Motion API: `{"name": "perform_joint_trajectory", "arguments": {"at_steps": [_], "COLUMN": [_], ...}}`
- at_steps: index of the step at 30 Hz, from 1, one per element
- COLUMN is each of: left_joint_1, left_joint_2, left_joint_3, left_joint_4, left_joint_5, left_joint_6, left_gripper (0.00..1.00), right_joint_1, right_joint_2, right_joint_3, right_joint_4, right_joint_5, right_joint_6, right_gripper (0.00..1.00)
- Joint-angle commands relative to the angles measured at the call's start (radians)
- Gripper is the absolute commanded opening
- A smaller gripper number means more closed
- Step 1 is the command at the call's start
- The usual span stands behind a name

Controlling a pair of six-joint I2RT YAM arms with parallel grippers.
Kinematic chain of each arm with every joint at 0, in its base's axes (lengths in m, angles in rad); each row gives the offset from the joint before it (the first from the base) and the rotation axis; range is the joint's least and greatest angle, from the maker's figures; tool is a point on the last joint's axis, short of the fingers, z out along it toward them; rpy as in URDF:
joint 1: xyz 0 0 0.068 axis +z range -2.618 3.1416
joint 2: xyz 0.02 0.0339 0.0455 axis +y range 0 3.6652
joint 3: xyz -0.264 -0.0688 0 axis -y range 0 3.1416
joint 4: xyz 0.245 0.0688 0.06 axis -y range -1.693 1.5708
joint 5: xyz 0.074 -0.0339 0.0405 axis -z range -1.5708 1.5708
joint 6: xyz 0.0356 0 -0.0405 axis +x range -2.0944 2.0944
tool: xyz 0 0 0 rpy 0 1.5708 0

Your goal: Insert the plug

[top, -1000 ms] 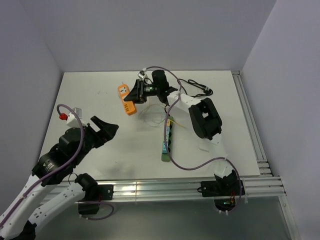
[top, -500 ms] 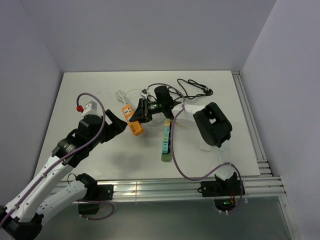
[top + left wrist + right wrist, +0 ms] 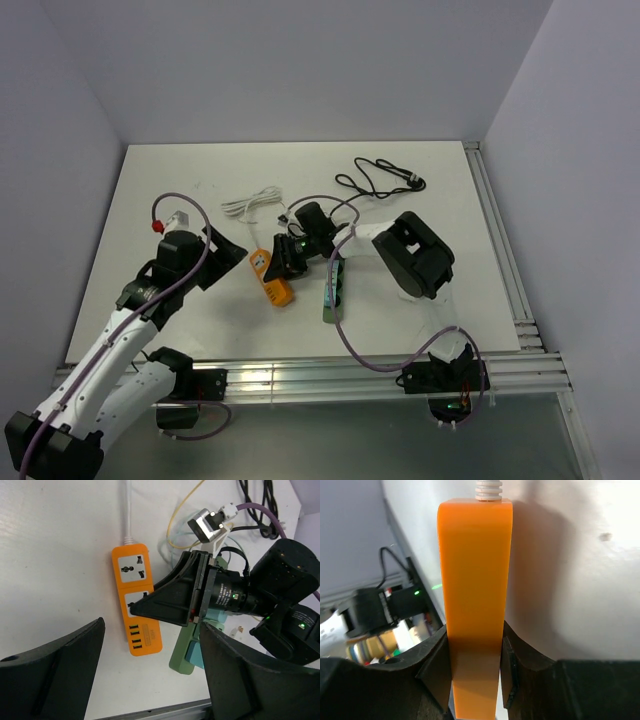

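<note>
An orange power strip [image 3: 273, 281] is held just above the white table, left of centre, its sockets facing up [image 3: 132, 570]. My right gripper [image 3: 284, 258] is shut on its long sides near the middle, and the right wrist view shows the orange body [image 3: 475, 555] pinched between both pads [image 3: 474, 650]. My left gripper [image 3: 228, 258] hovers just left of the strip, open, with the strip between and beyond its fingers [image 3: 152, 630] and untouched by them. A black cord with its plug [image 3: 412, 182] lies far right, away from both grippers.
The strip's white cable [image 3: 250, 204] trails toward the far side. A green strip with teal blocks [image 3: 335, 290] lies just right of the orange one [image 3: 182, 655]. Thin yellow wires [image 3: 182, 510] loop near the right wrist. A metal rail [image 3: 300, 375] runs along the near edge.
My right gripper has carried the orange strip toward the near edge. My left arm has swung in toward it, and its jaws have narrowed slightly.
</note>
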Motion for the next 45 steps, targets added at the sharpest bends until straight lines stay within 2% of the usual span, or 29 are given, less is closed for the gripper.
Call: {"name": "perform_joint_trajectory", "arguments": {"at_steps": [1, 6, 9, 13, 14, 19, 20, 22, 30, 31, 32, 33, 38, 39, 41, 43, 45], "left_joint_1": [0.005, 0.005, 0.006, 0.006, 0.005, 0.005, 0.006, 0.006, 0.006, 0.006, 0.006, 0.006, 0.006, 0.008, 0.008, 0.008, 0.008], "left_joint_2": [0.017, 0.021, 0.022, 0.025, 0.023, 0.005, -0.004, -0.014, -0.046, -0.052, -0.061, -0.069, -0.121, -0.126, -0.138, -0.146, -0.158], "left_joint_3": [-0.041, -0.095, -0.114, -0.111, -0.107, -0.104, -0.104, -0.104, -0.103, -0.103, -0.101, -0.097, -0.092, -0.091, -0.087, -0.089, -0.097], "left_joint_4": [0.073, 0.119, 0.142, 0.145, 0.137, 0.122, 0.122, 0.116, 0.087, 0.082, 0.075, 0.07, 0.045, 0.044, 0.039, 0.038, 0.05], "left_joint_5": [0.018, 0.029, 0.041, 0.04, 0.038, 0.026, 0.024, 0.02, 0.012, 0.012, 0.011, 0.005, 0.004, 0.006, 0.014, 0.021, 0.046], "left_joint_6": [-0.004, -0.024, -0.022, -0.01, -0.007, 0.004, 0.005, 0.008, 0.028, 0.031, 0.033, 0.037, 0.054, 0.06, 0.067, 0.074, 0.077], "left_gripper": [0.81, 0.77, 0.76, 0.76, 0.77, 0.77, 0.78, 0.78, 0.78, 0.78, 0.78, 0.78, 0.79, 0.79, 0.79, 0.79, 0.79], "right_joint_1": [0.027, 0.063, 0.077, 0.083, 0.083, 0.09, 0.091, 0.099, 0.134, 0.14, 0.158, 0.166, 0.182, 0.175, 0.165, 0.119, 0.061], "right_joint_2": [0.018, -0.001, -0.013, -0.047, -0.058, -0.125, -0.133, -0.15, -0.242, -0.255, -0.269, -0.301, -0.427, -0.439, -0.472, -0.49, -0.531], "right_joint_3": [0.024, -0.022, -0.048, -0.059, -0.057, -0.013, -0.005, 0.016, 0.053, 0.074, 0.085, 0.096, 0.17, 0.189, 0.246, 0.28, 0.271], "right_joint_4": [-0.041, -0.052, -0.043, -0.05, -0.058, -0.153, -0.168, -0.205, -0.274, -0.318, -0.344, -0.372, -0.562, -0.599, -0.706, -0.791, -0.828], "right_joint_5": [0.07, 0.151, 0.171, 0.191, 0.198, 0.263, 0.274, 0.302, 0.357, 0.381, 0.433, 0.473, 0.699, 0.802, 0.912, 1.028, 1.082], "right_joint_6": [-0.007, -0.003, -0.006, -0.026, -0.03, -0.079, -0.086, -0.104, -0.127, -0.144, -0.153, -0.17, -0.201, -0.207, -0.207, -0.184, -0.13], "right_gripper": [0.07, 0.11, 0.18, 0.32, 0.39, 0.5, 0.56, 0.61, 0.64, 0.65, 0.72, 0.85, 0.87, 0.87, 0.87, 0.87, 0.84]}}
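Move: I hold the orange power strip near its middle in my right hand, just off the table; its resting place is about 2 cm back, 1 cm to the left and 3 cm below. The green strip with the plugs lies roughly 14 cm to my right, nearly level, and the coiled white cord some 17 cm ahead and 5 cm left. From my left hand the orange strip is about 2 cm ahead, 6 cm right and 13 cm lower. With my right hand I ease the orange strip about 1.5 cm back and a little left and down onto the table, then open wide to let go of it. I then lift clear some 17 cm, ending forward and to the right, my fingers tipping down and swinging clockwise. My open left hand dips about 4 cm, then rises again without touching anything. ##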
